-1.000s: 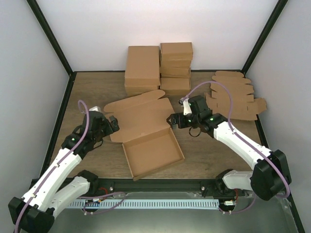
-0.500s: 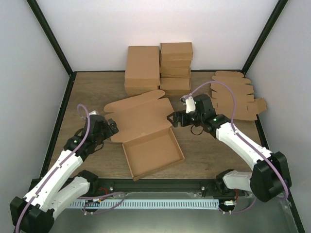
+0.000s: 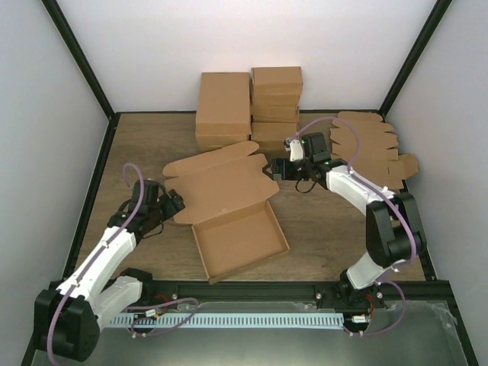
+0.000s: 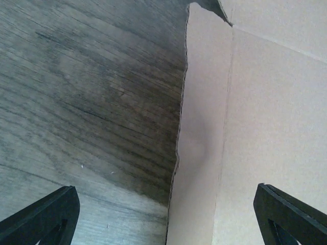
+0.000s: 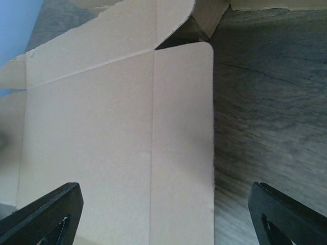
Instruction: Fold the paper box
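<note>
The paper box lies mid-table in the top view, with its tray [image 3: 240, 242] formed at the front and its lid panel [image 3: 221, 187] lying flat behind. My left gripper [image 3: 174, 202] is open at the lid's left edge. In the left wrist view [image 4: 166, 214] its jaws straddle the left side flap [image 4: 199, 153], which lies on the wood. My right gripper [image 3: 272, 169] is open at the lid's right edge. In the right wrist view [image 5: 166, 209] its jaws straddle the right side flap [image 5: 181, 127]. Neither gripper holds anything.
Stacks of finished brown boxes [image 3: 252, 107] stand at the back centre. A pile of flat box blanks [image 3: 370, 149] lies at the right, behind the right arm. Black frame posts and white walls bound the table.
My right gripper has moved toward the back along the lid's right edge. My left gripper has shifted slightly toward the front at the left edge. The box has not moved.
</note>
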You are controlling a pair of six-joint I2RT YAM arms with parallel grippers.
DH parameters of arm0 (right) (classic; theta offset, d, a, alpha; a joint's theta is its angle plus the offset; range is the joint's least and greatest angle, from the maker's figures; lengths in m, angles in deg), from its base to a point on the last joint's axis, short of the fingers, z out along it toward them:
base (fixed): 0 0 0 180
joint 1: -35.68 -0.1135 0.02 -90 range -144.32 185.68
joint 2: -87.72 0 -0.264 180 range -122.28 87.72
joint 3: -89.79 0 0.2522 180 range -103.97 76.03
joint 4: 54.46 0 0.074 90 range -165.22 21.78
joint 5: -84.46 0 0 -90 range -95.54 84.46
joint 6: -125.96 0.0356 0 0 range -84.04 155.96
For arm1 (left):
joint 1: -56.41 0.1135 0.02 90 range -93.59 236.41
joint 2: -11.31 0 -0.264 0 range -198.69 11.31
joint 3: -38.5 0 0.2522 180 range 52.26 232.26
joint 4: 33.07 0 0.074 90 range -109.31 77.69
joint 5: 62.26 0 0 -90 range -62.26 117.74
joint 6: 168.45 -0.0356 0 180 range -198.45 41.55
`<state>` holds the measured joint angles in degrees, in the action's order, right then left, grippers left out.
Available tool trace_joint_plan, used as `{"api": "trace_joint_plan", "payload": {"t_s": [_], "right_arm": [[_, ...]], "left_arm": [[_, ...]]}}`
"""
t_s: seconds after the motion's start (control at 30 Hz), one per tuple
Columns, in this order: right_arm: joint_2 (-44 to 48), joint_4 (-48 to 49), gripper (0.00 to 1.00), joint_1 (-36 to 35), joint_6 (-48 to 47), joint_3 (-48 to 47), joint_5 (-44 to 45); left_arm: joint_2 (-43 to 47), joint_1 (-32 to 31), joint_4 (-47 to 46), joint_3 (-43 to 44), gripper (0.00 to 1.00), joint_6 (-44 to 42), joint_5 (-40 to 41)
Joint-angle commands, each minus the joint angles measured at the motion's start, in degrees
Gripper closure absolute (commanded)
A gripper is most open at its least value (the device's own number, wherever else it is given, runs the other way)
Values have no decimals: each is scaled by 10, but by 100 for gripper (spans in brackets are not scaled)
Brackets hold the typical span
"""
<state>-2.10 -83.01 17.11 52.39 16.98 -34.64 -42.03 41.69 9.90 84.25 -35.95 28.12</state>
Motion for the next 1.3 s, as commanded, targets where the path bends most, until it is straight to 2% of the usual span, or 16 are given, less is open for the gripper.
{"api": "trace_joint_plan", "payload": {"t_s": [0.0,0.23,0.37,0.57,0.7,0.83,0.97,1.07,1.1,1.17,1.27], "right_arm": [[-53,14,8,5,5,-57,16],[-154,22,3,6,-13,-133,12],[-204,15,6,9,-22,-185,-25],[-236,6,26,13,-28,-224,-74],[-238,2,38,13,-36,-223,-88],[-231,-11,54,12,-53,-223,-84],[-213,-16,68,8,-60,-215,-81],[-194,-13,81,-6,-64,-199,-72],[-186,-11,86,-13,-64,-190,-67],[-168,-4,93,-29,-64,-171,-54],[-134,4,97,-56,-62,-140,-17]], "left_arm": [[-21,27,-60,-3,4,-14,-48],[-58,57,-108,12,9,-33,-29],[-97,81,-137,17,15,-50,-52],[-125,98,-188,15,30,-61,-88],[-137,98,-192,20,38,-70,-81],[-141,98,-196,25,48,-77,-86],[-140,98,-180,37,64,-87,-77],[-130,98,-180,41,90,-104,-88],[-128,97,-176,43,95,-108,-92],[-124,97,-162,48,96,-115,-96],[-104,96,-134,52,96,-123,-90]]}}
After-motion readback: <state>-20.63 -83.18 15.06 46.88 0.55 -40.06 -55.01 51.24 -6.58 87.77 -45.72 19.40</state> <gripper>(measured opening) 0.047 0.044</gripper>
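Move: The left hand, fingers wide, is at the unfolded lid's left side flap, whose middle lies about 4 cm ahead, 2 cm right and 2 cm below. The lid's right side flap lies roughly 5 cm ahead, 3 cm left and 4 cm below the right hand. The lid's far flap is 14 cm ahead and 12 cm right of the left hand; the open tray lies some 20 cm back and 10 cm left of the right hand. Forward about 7 cm goes the left hand along the lid's left edge, low, then it closes on the side flap, pinching the cardboard, and rises slightly as the fingers tip up. The right hand reaches some 8 cm forward, also down and left, to the right side flap, then closes almost fully while drawing back about 3 cm, drifting left and up; a grip there isn't visible. ##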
